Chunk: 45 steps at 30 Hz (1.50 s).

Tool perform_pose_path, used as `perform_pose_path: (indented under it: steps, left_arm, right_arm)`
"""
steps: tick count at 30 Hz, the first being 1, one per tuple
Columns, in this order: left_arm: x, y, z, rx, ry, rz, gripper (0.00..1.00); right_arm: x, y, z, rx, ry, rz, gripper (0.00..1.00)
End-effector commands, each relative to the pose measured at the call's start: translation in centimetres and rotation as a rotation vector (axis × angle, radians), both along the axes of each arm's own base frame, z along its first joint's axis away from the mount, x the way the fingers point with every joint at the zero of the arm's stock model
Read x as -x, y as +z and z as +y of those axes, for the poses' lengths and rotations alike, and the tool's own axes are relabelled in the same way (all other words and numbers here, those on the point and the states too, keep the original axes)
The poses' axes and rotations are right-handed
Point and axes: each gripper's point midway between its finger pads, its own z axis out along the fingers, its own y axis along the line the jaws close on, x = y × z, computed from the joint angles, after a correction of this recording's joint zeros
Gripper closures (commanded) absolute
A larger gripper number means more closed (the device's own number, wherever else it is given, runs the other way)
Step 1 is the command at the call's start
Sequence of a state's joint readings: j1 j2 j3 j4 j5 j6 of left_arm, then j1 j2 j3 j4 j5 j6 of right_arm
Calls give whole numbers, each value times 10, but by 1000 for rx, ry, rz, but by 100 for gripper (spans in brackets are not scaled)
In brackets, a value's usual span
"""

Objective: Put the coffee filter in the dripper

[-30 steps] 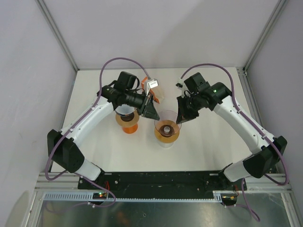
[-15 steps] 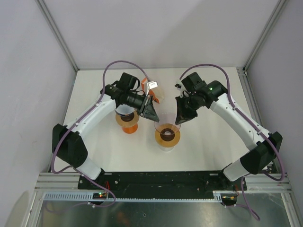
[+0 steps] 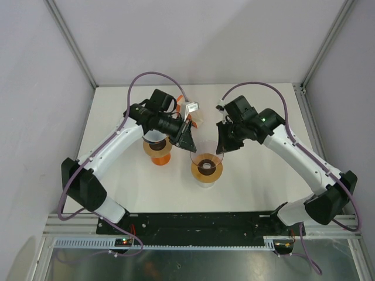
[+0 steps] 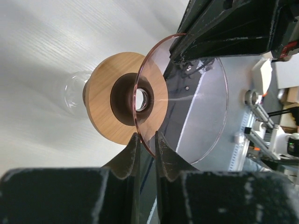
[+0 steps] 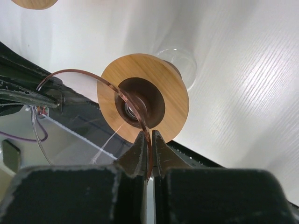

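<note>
The dripper point(image 3: 206, 167) is a clear cone with an amber rim and a round wooden collar, at mid table. My left gripper point(image 3: 191, 146) is shut on its rim from the left, my right gripper point(image 3: 221, 147) from the right. In the left wrist view the thin rim runs between the fingers of the left gripper point(image 4: 147, 140), with the dripper's collar point(image 4: 105, 109) beyond. The right gripper point(image 5: 149, 140) pinches the rim above the dripper's collar point(image 5: 175, 100). A pale edge of paper, apparently the coffee filter point(image 3: 200, 119), peeks out behind the left wrist, mostly hidden.
A second orange and wooden dripper-like stand point(image 3: 157, 151) sits under the left forearm, just left of the held dripper. An orange holder point(image 3: 179, 100) lies behind the left wrist. Grey walls and frame posts close in the white table point(image 3: 258, 181) on three sides.
Both wrists have shifted slightly with the dripper between them, and the right elbow has swung outward. Both grips on the rim are unchanged.
</note>
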<state>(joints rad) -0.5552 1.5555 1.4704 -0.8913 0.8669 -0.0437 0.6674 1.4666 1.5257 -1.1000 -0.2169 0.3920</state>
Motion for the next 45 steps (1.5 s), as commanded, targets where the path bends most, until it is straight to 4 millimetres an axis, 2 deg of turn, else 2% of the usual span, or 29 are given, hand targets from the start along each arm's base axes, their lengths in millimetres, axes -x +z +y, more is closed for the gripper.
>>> perform_pose_path:
  steps: [1, 6, 14, 17, 20, 23, 30, 33, 38, 45]
  left_arm:
    - [9, -4, -18, -13, -105, -158, 100]
    - [18, -16, -18, -31, -123, -132, 100]
    - [15, -5, -20, -26, -117, -189, 99]
    - [11, 3, -22, -16, -114, -218, 92]
    - [7, 9, -25, -8, -111, -236, 78]
    - [2, 19, -29, 8, -106, -257, 69]
    - [-7, 34, -33, 22, -86, -292, 59]
    - [-13, 47, -34, 33, -71, -335, 55]
    - [-29, 66, -34, 35, -31, -421, 50]
    - [-55, 86, -33, 58, 22, -458, 45]
  right_arm:
    - [-25, -18, 38, -34, 53, -152, 100]
    - [-20, -18, 32, 5, 63, -190, 100]
    - [-16, -20, 29, 41, 63, -228, 100]
    - [-16, -18, 26, 40, 55, -246, 100]
    - [-17, -13, 24, 29, 37, -251, 100]
    - [-18, -11, 20, 27, 19, -250, 100]
    - [-18, -4, 17, 15, 4, -265, 100]
    - [-21, -1, 11, 26, -19, -280, 100]
    - [-22, 2, 1, 45, -45, -274, 100]
    - [-24, 0, -13, 98, -91, -231, 100]
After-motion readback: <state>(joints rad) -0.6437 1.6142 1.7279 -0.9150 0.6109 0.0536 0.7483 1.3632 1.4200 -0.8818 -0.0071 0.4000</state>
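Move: Both hands still hold the clear pink dripper by its rim. Its middle lies about 6 cm to the right of the left hand and 6 cm to the left of the right hand, roughly 2 cm back and 4 cm down. The wooden ring on the clear carafe is right beneath, 6 cm inward, 2 cm back and about 9 cm below either hand. The blue dripper with the white filter stands some 16 cm left of the left hand, 9 cm farther out and 7 cm lower. Both hands first stay nearly in place on the pink dripper's rim while their wrists begin tipping its far side up; then the left fingers open to about half and let go of the rim, that hand leaving forward and up, slightly right, by about 5 cm. The right hand keeps its pinch on the rim, its wrist tilting some 15 degrees in all, and carries the dripper about 2 cm forward with a small rise and a slight shift left. ##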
